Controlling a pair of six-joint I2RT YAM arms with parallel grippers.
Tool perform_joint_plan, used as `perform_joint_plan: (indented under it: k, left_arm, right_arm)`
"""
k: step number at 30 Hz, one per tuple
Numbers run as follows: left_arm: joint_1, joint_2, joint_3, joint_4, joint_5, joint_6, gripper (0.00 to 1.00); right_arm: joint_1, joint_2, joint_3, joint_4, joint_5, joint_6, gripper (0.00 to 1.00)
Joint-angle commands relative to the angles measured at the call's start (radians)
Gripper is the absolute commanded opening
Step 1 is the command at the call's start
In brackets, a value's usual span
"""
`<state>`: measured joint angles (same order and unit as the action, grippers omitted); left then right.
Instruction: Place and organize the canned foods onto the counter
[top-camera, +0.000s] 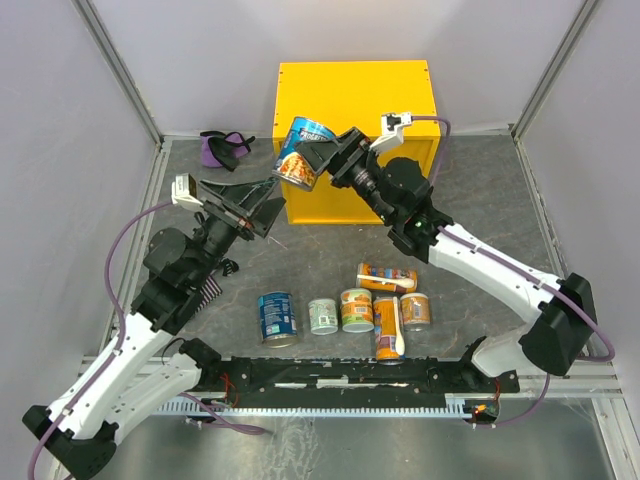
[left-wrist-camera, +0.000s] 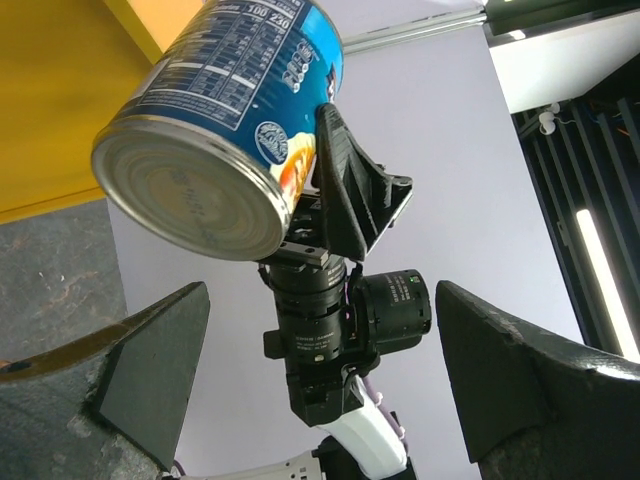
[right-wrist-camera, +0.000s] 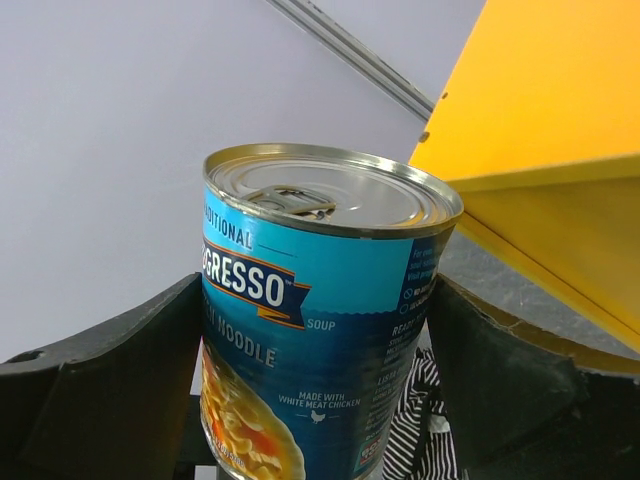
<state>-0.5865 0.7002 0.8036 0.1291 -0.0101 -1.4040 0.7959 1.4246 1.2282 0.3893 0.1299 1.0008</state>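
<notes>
My right gripper (top-camera: 312, 156) is shut on a blue-labelled soup can (top-camera: 303, 150), holding it tilted in the air at the front left corner of the yellow counter (top-camera: 355, 95). In the right wrist view the can (right-wrist-camera: 320, 330) fills the space between both fingers (right-wrist-camera: 120, 380), with the counter (right-wrist-camera: 550, 110) at the upper right. My left gripper (top-camera: 270, 215) hangs open and empty just below and left of that can; its wrist view looks up at the can's silver end (left-wrist-camera: 185, 190). Several more cans stand or lie on the table: another blue one (top-camera: 277, 317), a pale-green one (top-camera: 322, 316), orange ones (top-camera: 388, 328).
A purple cloth bundle (top-camera: 225, 147) lies at the back left beside the counter. Striped cloth (right-wrist-camera: 425, 420) shows below the held can in the right wrist view. Grey walls close in the table on three sides.
</notes>
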Motion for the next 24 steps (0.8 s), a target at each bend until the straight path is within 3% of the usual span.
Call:
perform_joint_plan:
  k: [1, 12, 24]
  left_arm:
    - [0.003, -0.027, 0.014, 0.033, -0.018, 0.046, 0.99]
    - [0.017, -0.035, 0.009, 0.011, -0.01, 0.064, 0.99]
    - [0.059, 0.001, 0.021, 0.003, 0.043, 0.095, 0.99]
  right_arm:
    - [-0.007, -0.024, 0.16, 0.201, -0.034, -0.005, 0.02]
    - [-0.053, 0.039, 0.369, 0.105, -0.092, -0.099, 0.02]
    - [-0.19, 0.113, 0.527, 0.021, -0.173, -0.194, 0.02]
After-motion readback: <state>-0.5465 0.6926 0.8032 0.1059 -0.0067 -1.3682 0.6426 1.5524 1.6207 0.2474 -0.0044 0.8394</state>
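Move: The right hand holds the soup can; the middle of the yellow counter's top lies about 16 cm ahead of it, 9 cm to its right and roughly 8 cm below. The open left gripper hangs some 7 cm to the right hand's left and 8 cm nearer the bases, about level; the purple-black bag is on the table some 22 cm left, 27 cm ahead and 40 cm down. From the left hand the counter top's middle is about 24 cm ahead, 16 cm right and 9 cm below. Upward first, the right hand lifts the soup can away from the open left gripper by some 9 cm. As the rise eases off, it swings forward about 5 cm and a little to the right, closing the level gap to the counter's front edge. Its fingers tip up by roughly 10 degrees and keep their grip round the can. ##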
